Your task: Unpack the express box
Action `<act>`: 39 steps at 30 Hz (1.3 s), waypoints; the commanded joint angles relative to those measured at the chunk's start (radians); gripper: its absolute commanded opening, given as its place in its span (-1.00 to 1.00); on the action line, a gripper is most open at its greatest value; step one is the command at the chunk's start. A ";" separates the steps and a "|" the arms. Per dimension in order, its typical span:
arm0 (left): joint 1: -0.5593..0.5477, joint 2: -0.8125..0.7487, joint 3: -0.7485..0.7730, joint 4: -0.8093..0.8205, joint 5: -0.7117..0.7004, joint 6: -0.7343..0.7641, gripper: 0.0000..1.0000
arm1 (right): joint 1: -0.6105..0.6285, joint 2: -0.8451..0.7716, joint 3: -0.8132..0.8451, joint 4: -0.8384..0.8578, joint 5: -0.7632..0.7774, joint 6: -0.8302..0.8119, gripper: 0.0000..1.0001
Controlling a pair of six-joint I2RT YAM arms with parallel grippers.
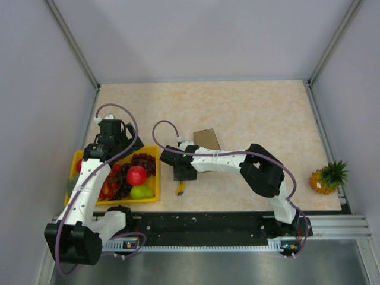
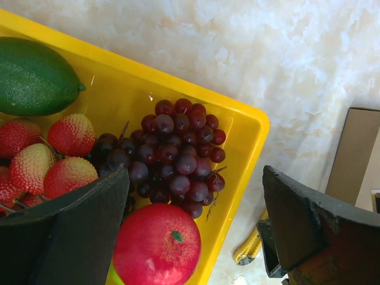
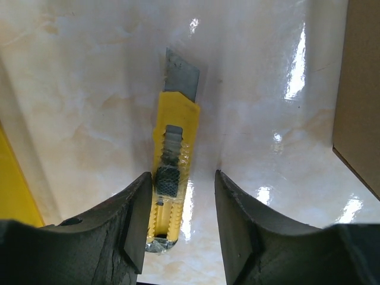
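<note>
The express box [image 1: 206,140], a flat brown cardboard piece, lies on the table just behind my right gripper [image 1: 183,173]; its edge also shows in the right wrist view [image 3: 362,89] and the left wrist view [image 2: 356,155]. A yellow utility knife [image 3: 172,157] with its blade out lies on the table between the right gripper's [image 3: 181,176] fingers. The left finger is against the knife's side and the right finger stands apart from it. My left gripper [image 2: 195,178] hangs wide open over the yellow fruit tray [image 2: 237,113], holding nothing.
The tray [image 1: 155,178] at the left holds grapes [image 2: 178,151], a red apple [image 2: 155,244], lychees and a green fruit. The knife [image 1: 180,189] lies just right of the tray's corner. A pineapple [image 1: 328,177] stands at the table's right edge.
</note>
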 commanded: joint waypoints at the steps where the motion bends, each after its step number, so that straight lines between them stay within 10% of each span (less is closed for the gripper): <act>1: 0.005 -0.032 -0.018 0.018 0.001 -0.009 0.95 | 0.015 0.007 0.054 -0.023 0.014 0.049 -0.10; 15: 0.005 -0.038 -0.034 0.026 0.024 -0.005 0.97 | 0.015 0.089 0.094 -0.048 -0.012 -0.004 -0.10; 22: 0.006 -0.040 -0.034 0.038 0.032 0.011 0.97 | 0.015 0.113 0.141 -0.146 0.036 -0.062 -0.75; 39: 0.006 -0.001 -0.074 0.136 0.367 0.050 0.97 | -0.030 -0.112 0.100 -0.059 0.160 -0.284 -0.94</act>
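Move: The cutter lies almost under the right hand, between its half-open fingers: its middle is about 1 cm ahead, 1 cm left and 1 cm below. The express box lies some 11 cm to that hand's right and 11 cm farther out, about level in height; the yellow crate's middle is roughly 27 cm left and 1 cm ahead. From the left hand, the cutter is about 18 cm right, 8 cm back and 15 cm below. The cutter is pinched from both sides at its slider as the right fingers close after a slight shift left, then carried about 2.5 cm forward and 2.5 cm right towards the box, rising 1.5 cm only at the end. Meanwhile the right wrist rolls some 12 degrees left side down and turns slightly counter-clockwise. Late on, the empty, open left hand shifts 3 cm right, turning clockwise. ##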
